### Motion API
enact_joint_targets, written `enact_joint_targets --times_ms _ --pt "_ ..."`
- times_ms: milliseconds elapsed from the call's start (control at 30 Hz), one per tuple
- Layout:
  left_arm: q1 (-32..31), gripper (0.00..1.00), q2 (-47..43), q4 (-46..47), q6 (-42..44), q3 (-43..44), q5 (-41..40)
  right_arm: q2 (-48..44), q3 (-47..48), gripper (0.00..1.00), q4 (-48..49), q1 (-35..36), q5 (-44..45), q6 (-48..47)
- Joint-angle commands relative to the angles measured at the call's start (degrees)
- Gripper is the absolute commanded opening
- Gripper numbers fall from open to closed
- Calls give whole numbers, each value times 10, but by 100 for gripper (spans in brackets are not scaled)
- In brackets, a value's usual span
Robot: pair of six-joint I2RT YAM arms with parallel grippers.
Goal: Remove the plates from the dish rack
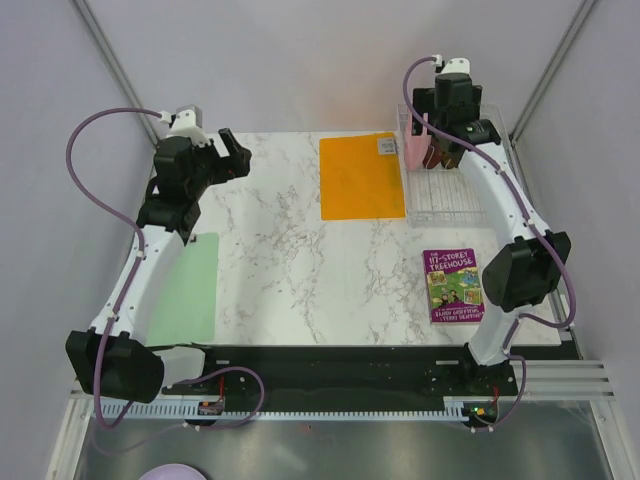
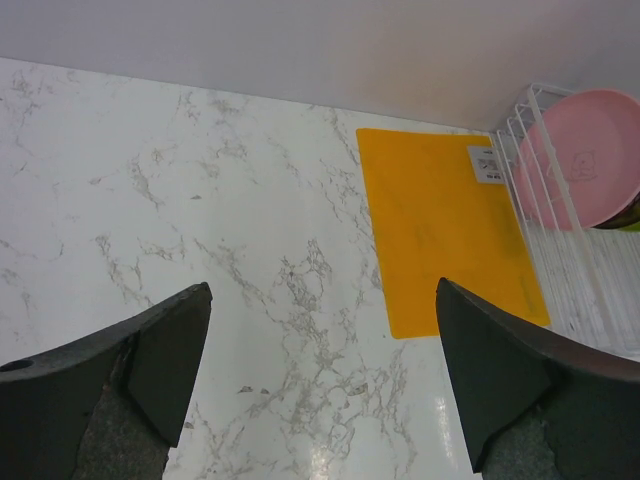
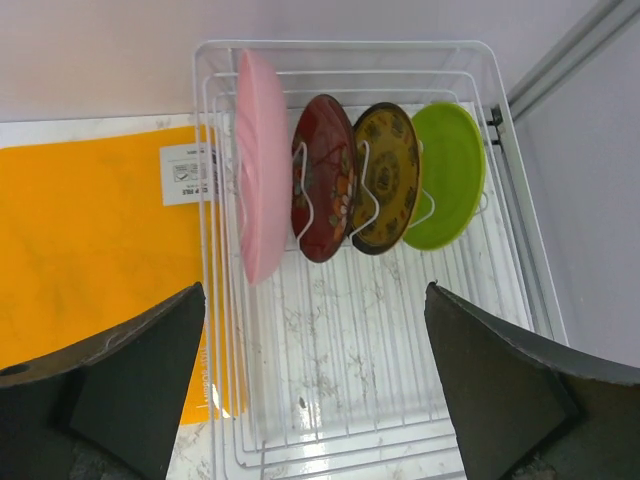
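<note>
The clear dish rack (image 3: 515,230) stands at the table's back right (image 1: 445,205). In the right wrist view several plates stand upright in it: pink (image 3: 262,170), dark red speckled (image 3: 322,180), yellow patterned (image 3: 388,175), lime green (image 3: 448,172). My right gripper (image 3: 315,385) is open and empty, above the rack's bare near half; from above it sits over the plates (image 1: 447,150). My left gripper (image 2: 322,375) is open and empty above the marble, far left of the rack (image 1: 228,158). The pink plate (image 2: 590,155) shows in the left wrist view.
A flat orange mat (image 1: 362,175) lies just left of the rack. A pale green mat (image 1: 188,285) lies at the left, a book (image 1: 453,285) at the right front. A lilac plate (image 1: 172,472) sits below the table edge. Walls close in behind the rack.
</note>
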Motion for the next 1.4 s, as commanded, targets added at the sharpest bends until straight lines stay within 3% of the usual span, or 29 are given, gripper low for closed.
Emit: enact_joint_targets --times_ms 0,333,567,967,1167,1300,1367 --pt "3 100 -4 25 -16 20 6 -13 33 98 26 21 -4 -42" --pt "5 100 71 14 23 83 8 122 212 98 -28 23 56 -45" --pt "5 100 86 17 11 73 -2 188 228 98 -19 23 118 -53" --pt "5 100 128 26 18 44 -12 281 245 78 61 22 175 -104" --pt "5 100 141 32 11 35 -15 293 233 51 66 23 170 -101" --pt "5 100 145 34 6 32 -17 289 228 18 79 28 170 -115" --pt "5 100 145 33 3 30 -19 287 232 13 94 37 188 -138"
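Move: The pink plate stands upright in the rack, its middle roughly 15 cm ahead of the right hand, about 1 cm to its left and some 16 cm below. Level with it and at the same height, the dark red plate stands about 5 cm to its right and the yellow-brown plate about 10 cm to its right. The orange file lies flat about 13 cm left, 8 cm ahead and 28 cm below the right hand. From the left hand the pink plate is about 24 cm ahead, 46 cm right and 18 cm lower. The open right fingers shut on the near upper rim of the pink plate and pinch it. To get there the right hand arcs forward about 10 cm, first rising 5 cm or so with a small swing left and back, then sinking about 15 cm from its peak while rolling left side down some 15 degrees. The left hand, empty and open, goes down about 7 cm and forward 5 over bare table, fingers tipping slightly down. ##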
